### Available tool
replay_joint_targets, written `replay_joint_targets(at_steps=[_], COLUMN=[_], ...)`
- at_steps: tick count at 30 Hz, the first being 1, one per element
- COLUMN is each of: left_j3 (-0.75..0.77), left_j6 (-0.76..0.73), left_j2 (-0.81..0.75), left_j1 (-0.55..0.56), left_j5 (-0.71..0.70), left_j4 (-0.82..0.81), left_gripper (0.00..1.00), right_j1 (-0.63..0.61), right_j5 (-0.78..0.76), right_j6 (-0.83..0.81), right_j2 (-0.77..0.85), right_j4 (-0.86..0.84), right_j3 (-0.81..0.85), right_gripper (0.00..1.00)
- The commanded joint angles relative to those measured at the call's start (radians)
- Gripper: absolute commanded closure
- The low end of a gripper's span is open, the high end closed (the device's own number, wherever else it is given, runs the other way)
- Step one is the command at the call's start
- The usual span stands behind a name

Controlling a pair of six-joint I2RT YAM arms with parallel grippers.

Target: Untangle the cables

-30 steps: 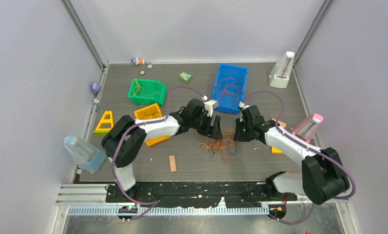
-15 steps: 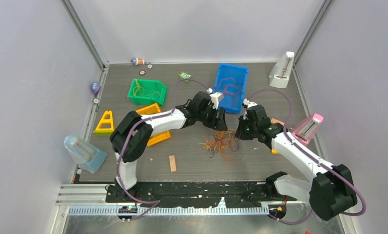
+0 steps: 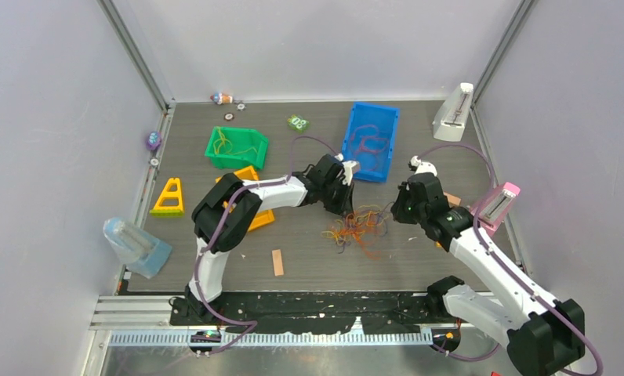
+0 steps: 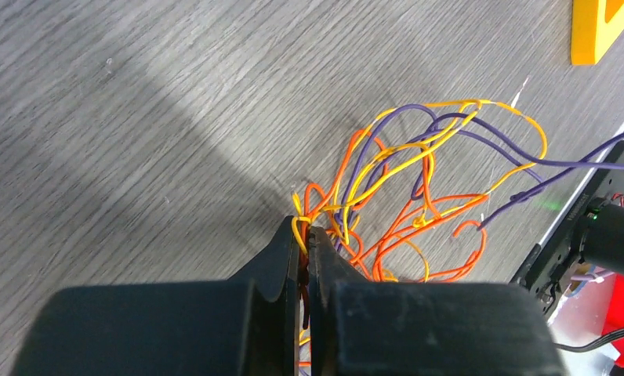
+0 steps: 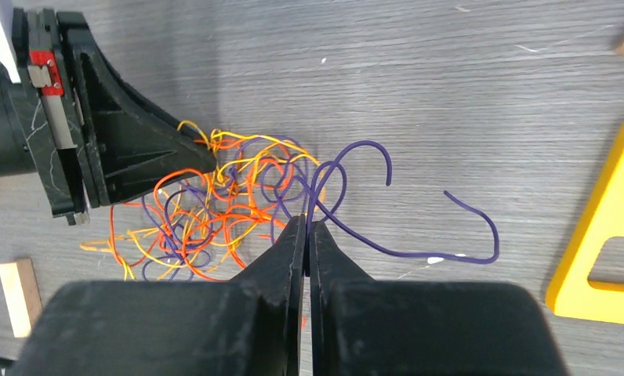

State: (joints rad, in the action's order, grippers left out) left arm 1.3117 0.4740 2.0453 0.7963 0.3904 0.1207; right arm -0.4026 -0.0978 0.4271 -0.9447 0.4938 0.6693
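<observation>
The cables point(image 3: 360, 225) are a tangle of thin orange, yellow and purple wires in the middle of the table. My left gripper point(image 3: 346, 205) is at the tangle's far-left edge. In the left wrist view it point(image 4: 305, 233) is shut on a yellow and an orange strand of the cables point(image 4: 419, 196). My right gripper point(image 3: 399, 213) is at the tangle's right side. In the right wrist view it point(image 5: 306, 224) is shut on a purple wire point(image 5: 419, 249) that loops away to the right of the cables point(image 5: 215, 211).
At the back stand a blue bin point(image 3: 350, 146) and a green bin point(image 3: 236, 146), both holding wires. An orange bin point(image 3: 250, 176) is under the left arm. A yellow triangle point(image 3: 168, 197), wooden block point(image 3: 277, 262), pink metronome point(image 3: 497, 202) and white metronome point(image 3: 454, 113) surround the tangle.
My left gripper has shut on strands at the tangle's edge. My right gripper has shut on the purple wire and drawn to the right. The tangle is stretched wider between them.
</observation>
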Motion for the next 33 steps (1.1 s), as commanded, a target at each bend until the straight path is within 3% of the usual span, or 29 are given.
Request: replay_joint_targets(at_steps=[1,7,13,15,20,27,30,33], left_j3=[-0.024,-0.215,-0.399,-0.425,-0.43,-0.39,-0.379,-0.375], left_j6=[-0.031,-0.065,-0.108,-0.11,-0.108,-0.125,-0.126,-0.15], left_j2=[-0.078,-0.338,-0.581,-0.63,-0.669,-0.655,-0.657,-0.698], left_j1=[-0.035,-0.202,-0.34,-0.346,-0.345,-0.345,-0.345,-0.328], left_j5=[-0.009,-0.05,-0.086,-0.09,-0.055,-0.046,-0.067,-0.056], left_j4=[-0.011,-0.013,0.018,0.03,0.042,0.08,0.098,0.075], left_gripper=[1.0,1.0,1.0,1.0,1.0,1.0,0.59,0.4], right_j1=[0.01,0.081,0.154,0.155,0.156,0.155,0.156,0.156], right_j5=[-0.208,-0.453,-0.535,-0.518,-0.284,-0.271,-0.171,0.086], right_j6=[0.08,0.161,0.179,0.155,0.054,0.031,-0.028,-0.099], right_j2=[0.072,0.183,0.298,0.315,0.28,0.329,0.336,0.298], right_j4=[0.058,0.197,0.288,0.278,0.196,0.178,0.153,0.11], right_j3=[0.047,0.089,0.194,0.207,0.191,0.2,0.247,0.345], right_gripper=[0.95,0.95,0.95,0.95,0.95,0.95,0.95,0.95])
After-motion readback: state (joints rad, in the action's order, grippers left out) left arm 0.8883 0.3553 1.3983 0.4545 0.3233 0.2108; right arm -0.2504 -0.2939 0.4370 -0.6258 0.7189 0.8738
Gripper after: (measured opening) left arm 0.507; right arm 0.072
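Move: I already pinch the tangle's orange and yellow strands low over the table; its middle lies about 4 cm right of my left hand and 4 cm back. From that hand the orange bin is some 33 cm left and 4 cm farther out, the blue bin 24 cm out and 7 cm right. My right hand already grips a purple cable; from it the tangle lies about 10 cm left, 2 cm back and 9 cm down, the yellow frame 20 cm right and 4 cm back. I pull the two hands apart: my left sweeps the pinched strands some 18 cm left towards the orange bin, rising about 9 cm, holds there, then opens halfway and lets go. My right keeps its grip on the purple cable, drawing it about 12 cm right and upward, swinging clockwise, then eases back a few centimetres left, ending some 12 cm higher. ##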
